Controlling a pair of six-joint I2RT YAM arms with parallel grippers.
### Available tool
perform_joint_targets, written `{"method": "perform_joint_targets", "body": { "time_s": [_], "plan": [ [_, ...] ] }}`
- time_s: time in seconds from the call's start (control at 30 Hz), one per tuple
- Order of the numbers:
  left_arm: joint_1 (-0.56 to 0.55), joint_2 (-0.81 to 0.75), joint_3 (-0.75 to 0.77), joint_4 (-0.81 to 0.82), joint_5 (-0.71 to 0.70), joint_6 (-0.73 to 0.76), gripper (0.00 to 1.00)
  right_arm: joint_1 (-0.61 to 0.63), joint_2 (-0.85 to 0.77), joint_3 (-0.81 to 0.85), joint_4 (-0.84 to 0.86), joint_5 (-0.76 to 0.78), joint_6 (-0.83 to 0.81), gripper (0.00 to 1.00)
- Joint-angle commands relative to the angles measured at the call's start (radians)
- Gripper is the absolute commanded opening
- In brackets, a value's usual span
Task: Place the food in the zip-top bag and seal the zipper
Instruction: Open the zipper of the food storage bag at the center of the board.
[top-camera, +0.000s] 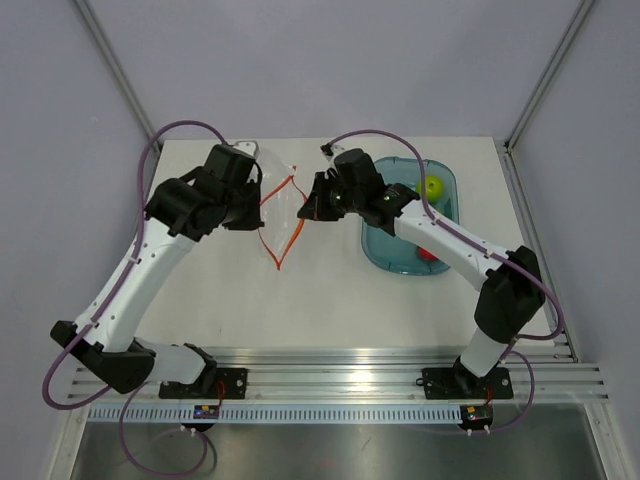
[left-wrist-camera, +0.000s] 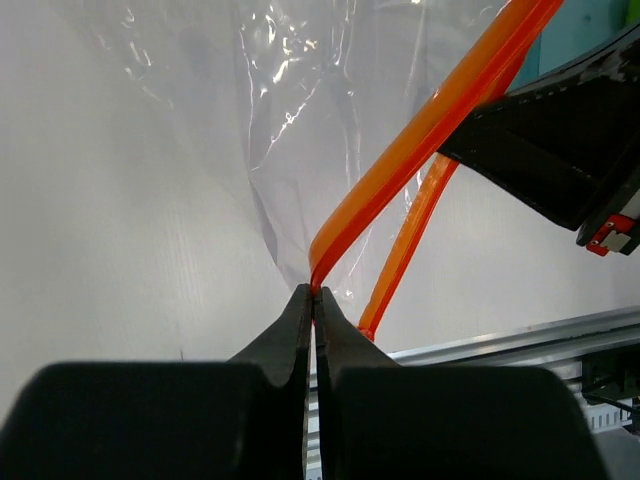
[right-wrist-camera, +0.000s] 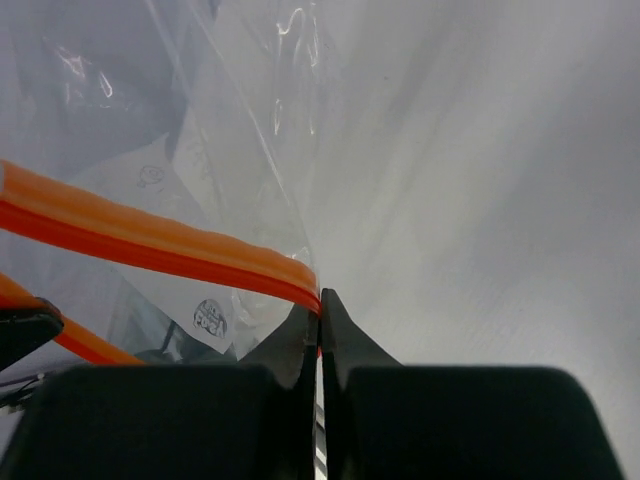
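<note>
The clear zip-top bag (top-camera: 280, 165) hangs above the table between both arms, its mouth spread into a diamond outlined by the orange zipper (top-camera: 290, 245). My left gripper (top-camera: 262, 208) is shut on one side of the zipper (left-wrist-camera: 430, 120), pinching it at the fingertips (left-wrist-camera: 313, 292). My right gripper (top-camera: 305, 212) is shut on the opposite side of the zipper (right-wrist-camera: 150, 240), the strip running on past its tips (right-wrist-camera: 320, 300) on both sides. Of the food, a lime-green apple (top-camera: 433, 186) and a small red fruit (top-camera: 428, 252) lie to the right of the bag, outside it.
Both fruits sit in a translucent teal oval tray (top-camera: 385, 250) right of the bag, partly under my right forearm. Metal rails (top-camera: 330, 385) run along the near table edge. The right gripper's black body (left-wrist-camera: 560, 150) fills the upper right of the left wrist view.
</note>
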Motion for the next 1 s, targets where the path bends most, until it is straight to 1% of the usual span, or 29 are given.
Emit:
{"method": "perform_joint_targets", "body": {
  "time_s": [0.0,0.03,0.1,0.13,0.17,0.2,0.23,0.27,0.3,0.37,0.43,0.47,0.5,0.53,0.57,0.6,0.63,0.67,0.8,0.87,0.9,0.97],
  "plan": [
    [0.006,-0.01,0.114,-0.145,-0.06,0.03,0.0,-0.021,0.022,0.077,-0.008,-0.181,-0.005,0.0],
    [0.006,-0.005,0.112,-0.139,-0.049,0.027,0.0,-0.033,0.023,0.074,-0.004,-0.209,0.007,0.0],
    [0.006,0.032,0.08,-0.104,-0.002,0.024,0.0,-0.079,0.037,0.053,-0.008,-0.209,0.021,0.0],
    [0.006,0.049,0.06,-0.086,0.033,0.025,0.0,-0.096,0.046,0.048,-0.022,-0.189,0.018,0.0],
    [0.006,0.065,0.04,-0.023,0.058,0.027,0.0,-0.107,0.057,0.054,-0.049,-0.15,-0.008,0.0],
    [0.006,0.113,0.009,0.014,0.081,0.024,0.0,-0.117,0.08,0.06,-0.106,-0.099,-0.023,0.0],
    [0.004,0.137,-0.002,0.048,0.139,0.022,0.0,-0.119,0.091,0.068,-0.132,-0.024,-0.04,0.0],
    [0.004,0.168,-0.011,0.116,0.159,0.016,0.0,-0.119,0.105,0.089,-0.157,0.005,-0.066,0.0],
    [0.004,0.226,-0.019,0.143,0.16,0.012,0.0,-0.119,0.129,0.098,-0.201,0.024,-0.074,0.0],
    [0.002,0.286,-0.026,0.195,0.209,-0.002,0.0,-0.119,0.141,0.094,-0.214,0.03,-0.078,0.0],
    [-0.001,0.334,-0.03,0.214,0.219,-0.01,0.0,-0.119,0.129,0.07,-0.192,0.021,-0.068,0.09],
    [-0.002,0.334,-0.039,0.241,0.227,-0.013,0.0,-0.119,0.109,0.036,-0.18,0.018,-0.056,0.24],
    [-0.002,0.329,-0.049,0.256,0.233,-0.016,0.0,-0.119,0.097,0.016,-0.153,0.019,-0.048,0.32],
    [-0.002,0.322,-0.069,0.284,0.248,-0.014,0.0,-0.121,0.086,-0.024,-0.133,0.015,-0.026,0.34],
    [-0.002,0.322,-0.071,0.287,0.249,-0.014,0.0,-0.122,0.067,-0.039,-0.099,0.007,-0.017,0.39],
    [-0.002,0.322,-0.072,0.295,0.252,-0.013,0.0,-0.122,0.057,-0.056,-0.082,-0.003,0.012,0.47],
    [-0.001,0.328,-0.072,0.295,0.256,-0.01,0.0,-0.122,0.051,-0.081,-0.07,-0.005,0.026,0.5],
    [-0.001,0.329,-0.072,0.295,0.259,-0.01,0.0,-0.121,0.039,-0.096,-0.033,-0.011,0.04,0.51],
    [0.013,0.325,-0.076,0.315,0.287,-0.025,0.0,-0.121,0.013,-0.167,0.024,-0.008,0.105,0.52],
    [0.021,0.311,-0.083,0.332,0.299,-0.039,0.0,-0.119,-0.01,-0.2,0.071,-0.008,0.135,0.57],
    [0.022,0.309,-0.085,0.342,0.304,-0.048,0.0,-0.115,-0.019,-0.235,0.091,-0.004,0.159,0.63],
    [0.024,0.305,-0.08,0.346,0.311,-0.054,0.0,-0.098,-0.024,-0.251,0.119,0.022,0.178,0.67]
  ]
}}
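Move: From the left hand, which pinches the left lip, the middle of the bag's open mouth lies about 5 cm right, 3 cm back and 3 cm below. From the right hand, which pinches the opposite lip, the mouth's middle is some 4 cm left, 1 cm back and a centimetre or so lower. The teal bin stands roughly 22 cm to the right hand's right, 4 cm farther out and 17 cm lower. Both grippers keep their pinch on opposite lips of the bag at first, rise about 2 cm, then swing down and right together; partway down the right fingers spread and let go of their lip. The left keeps its grip, ending about 12 cm lower, 8 cm right and 5 cm farther forward with its fingers tipped some 15 degrees steeper. The right hand sinks about 10 cm and goes 6 cm right, first reaching forward, then easing back. ##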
